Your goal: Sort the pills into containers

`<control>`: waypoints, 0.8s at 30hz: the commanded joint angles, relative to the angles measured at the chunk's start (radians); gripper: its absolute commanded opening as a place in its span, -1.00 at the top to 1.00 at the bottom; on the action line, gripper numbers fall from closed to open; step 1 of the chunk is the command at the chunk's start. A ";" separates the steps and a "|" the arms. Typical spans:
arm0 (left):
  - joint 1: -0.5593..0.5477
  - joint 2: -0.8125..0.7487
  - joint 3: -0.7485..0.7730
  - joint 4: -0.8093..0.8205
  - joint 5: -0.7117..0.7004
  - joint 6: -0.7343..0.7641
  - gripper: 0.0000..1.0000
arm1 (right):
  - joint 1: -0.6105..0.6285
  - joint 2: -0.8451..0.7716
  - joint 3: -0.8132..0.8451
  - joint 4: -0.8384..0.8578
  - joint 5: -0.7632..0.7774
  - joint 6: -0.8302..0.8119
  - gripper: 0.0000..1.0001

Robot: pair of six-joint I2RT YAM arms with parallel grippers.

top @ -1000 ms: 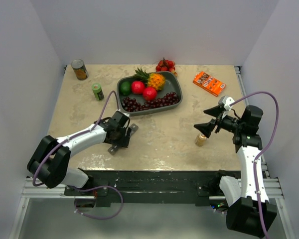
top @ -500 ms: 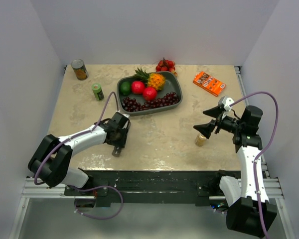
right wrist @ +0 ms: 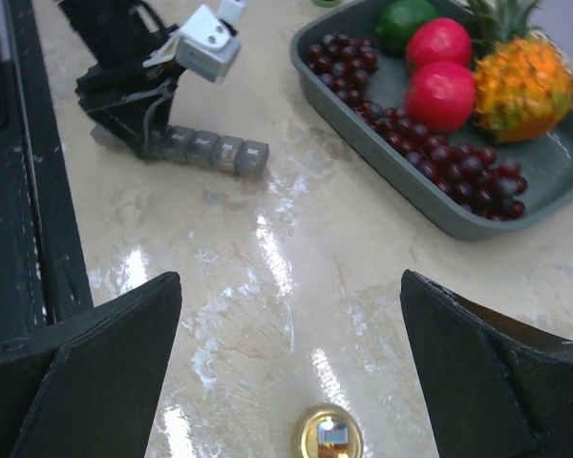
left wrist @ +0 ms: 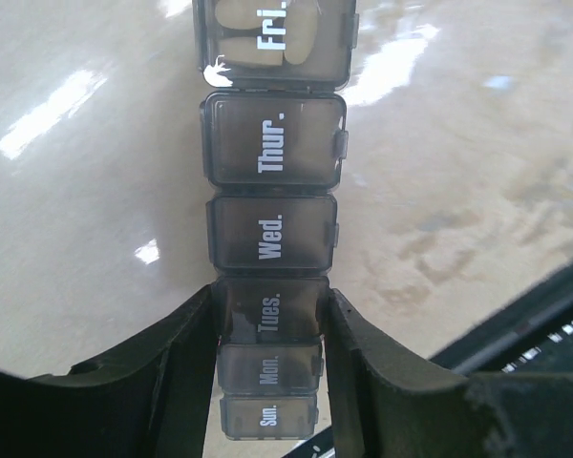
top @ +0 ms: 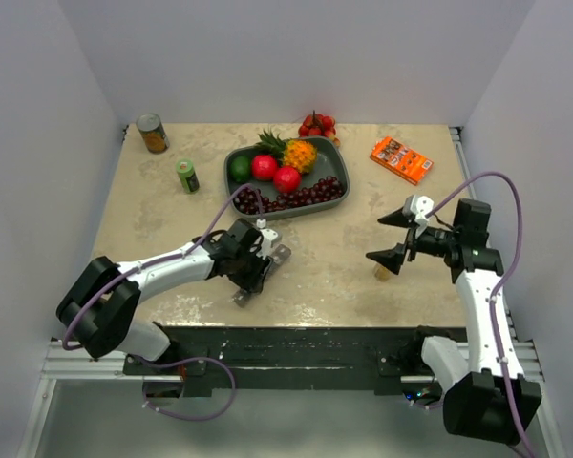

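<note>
The containers are one dark-grey pill strip with day-labelled lids, lying flat on the table. Its Fri. compartment holds pale pills; the other lids are shut and look dark. My left gripper is shut on the strip at the Tues. compartment, and both also show in the top view. The strip also shows far off in the right wrist view. My right gripper is wide open and empty above a small gold-capped bottle, which stands at the right in the top view.
A grey fruit tray with grapes, apples, a lime and a pineapple stands at the back centre. A green can, a tin can, tomatoes and an orange box stand around it. The table's front edge lies just below the strip.
My left gripper has moved right toward the table's middle, carrying the strip along and turning it. My right gripper has shifted slightly and stays open over the bottle.
</note>
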 commanded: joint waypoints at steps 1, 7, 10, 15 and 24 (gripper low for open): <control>-0.023 -0.031 0.078 0.058 0.195 0.177 0.93 | 0.111 0.049 0.057 -0.278 -0.036 -0.418 -0.98; -0.093 -0.014 0.140 0.066 0.188 0.268 1.00 | 0.253 0.162 0.097 -0.349 -0.024 -0.558 -0.98; -0.135 -0.020 0.163 0.092 0.206 0.293 1.00 | 0.310 0.242 0.146 -0.366 -0.030 -0.579 -0.98; -0.179 -0.011 0.203 0.112 0.231 0.311 1.00 | 0.384 0.377 0.234 -0.471 -0.025 -0.686 -0.98; -0.201 0.003 0.210 0.141 0.263 0.310 1.00 | 0.470 0.436 0.196 -0.318 0.065 -0.544 -0.98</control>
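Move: The pill organizer is already in the left fingers around Tues., its middle about 2 cm ahead and 2 cm to the right of that hand. The open right gripper waits some 32 cm to the left hand's right, 8 cm ahead and 20 cm higher. From the right hand, the organizer lies about 30 cm left, 6 cm back and 20 cm below; the small bottle is 6 cm right, 4 cm back and 17 cm below, the fruit tray 23 cm left, 23 cm ahead and 18 cm below. Rightward and up goes the left hand, about 10 cm across and 7 cm higher, keeping its grip and turning clockwise some 30 degrees with a slight upward tilt, so the Sat. end swings towards the right gripper. Meanwhile the right hand comes left to meet it, also down and a little back, swinging counter-clockwise about 35 degrees, fingers staying wide open. ##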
